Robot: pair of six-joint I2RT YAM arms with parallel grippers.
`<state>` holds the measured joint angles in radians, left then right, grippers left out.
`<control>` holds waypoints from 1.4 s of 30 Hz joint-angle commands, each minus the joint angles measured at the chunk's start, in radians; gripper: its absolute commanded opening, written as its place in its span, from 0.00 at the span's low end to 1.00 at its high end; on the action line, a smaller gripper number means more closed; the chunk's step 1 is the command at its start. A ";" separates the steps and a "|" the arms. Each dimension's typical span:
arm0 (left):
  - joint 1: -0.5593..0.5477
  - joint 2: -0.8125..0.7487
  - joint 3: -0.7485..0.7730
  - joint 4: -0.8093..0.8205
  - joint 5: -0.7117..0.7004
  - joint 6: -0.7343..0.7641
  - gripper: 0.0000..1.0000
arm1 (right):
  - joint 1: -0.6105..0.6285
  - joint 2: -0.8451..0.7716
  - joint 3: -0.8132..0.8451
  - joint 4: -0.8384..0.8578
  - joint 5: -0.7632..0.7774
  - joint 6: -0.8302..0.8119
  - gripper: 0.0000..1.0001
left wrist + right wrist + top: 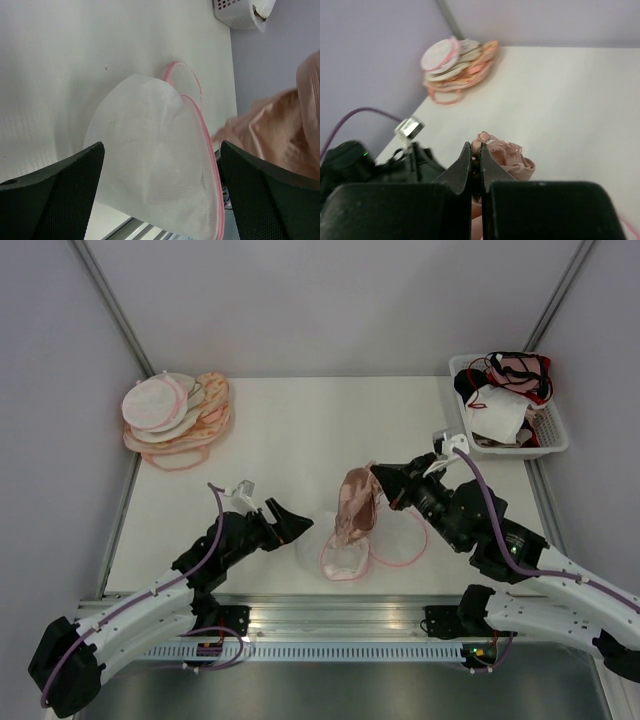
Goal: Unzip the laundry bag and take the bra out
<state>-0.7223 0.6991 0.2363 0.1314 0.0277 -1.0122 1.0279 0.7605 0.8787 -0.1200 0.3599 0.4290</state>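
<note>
The laundry bag [343, 560] lies unzipped on the table near the front edge, one white mesh half with a pink rim to the left, the other half's pink rim [402, 543] to the right. My right gripper [380, 483] is shut on the pale pink-beige bra [357, 502] and holds it above the bag, its lower end hanging down to it. The right wrist view shows the shut fingertips [475, 161] pinching the bra [512, 157]. My left gripper [292, 525] is open just left of the bag; in its wrist view the mesh half [150, 160] sits between the spread fingers [55, 190], and the bra [280, 135] hangs at the right.
A stack of similar pink- and orange-rimmed pouches [178, 410] lies at the back left and also shows in the right wrist view [457, 65]. A white basket [548, 436] with white, black and red-strapped garments stands at the back right. Grey walls enclose the table.
</note>
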 commanded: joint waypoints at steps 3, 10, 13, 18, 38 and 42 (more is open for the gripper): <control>-0.003 -0.016 0.051 -0.019 0.008 0.044 1.00 | -0.038 0.147 0.209 -0.150 0.332 -0.096 0.00; -0.003 -0.016 0.078 -0.046 0.037 0.057 1.00 | -0.450 0.390 0.391 -0.098 0.081 -0.105 0.01; -0.003 -0.016 0.089 -0.056 0.051 0.061 1.00 | -0.671 0.509 0.474 -0.075 -0.004 -0.067 0.00; 0.000 -0.018 0.123 -0.093 0.069 0.075 1.00 | -0.939 0.758 0.784 -0.095 -0.156 0.017 0.00; 0.006 -0.038 0.153 -0.176 0.080 0.084 1.00 | -1.250 1.361 0.956 -0.285 -0.077 0.143 0.01; 0.006 -0.052 0.150 -0.187 0.080 0.089 1.00 | -1.249 1.379 0.809 -0.227 -0.101 0.182 0.00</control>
<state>-0.7212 0.6598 0.3492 -0.0441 0.0883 -0.9592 -0.2203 2.1609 1.7542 -0.3225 0.2844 0.5518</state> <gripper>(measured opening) 0.993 0.031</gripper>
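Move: The right hand already holds the lifted bra. The laundry basket it is bound for lies about 35 cm ahead, 41 to its right and 29 below, with a pink-and-black garment some 7 cm beyond the basket's middle and 3 farther right. The bag's body is 4 cm back, 9 to the left and 31 down; its round flap is 1 back and 7 right. From the left hand, the basket is 36 ahead, 55 right and 7 lower. Still pinching the bra in shut fingers, the right hand sweeps away from the bag, forward and right towards the basket, nearly level at first. It rises by some 12 cm, then plunges about 35 cm into the basket, turning clockwise about 65 degrees and tipping its fingers down. The wide-open left hand rises a few centimetres beside the bag, then eases slightly down. ##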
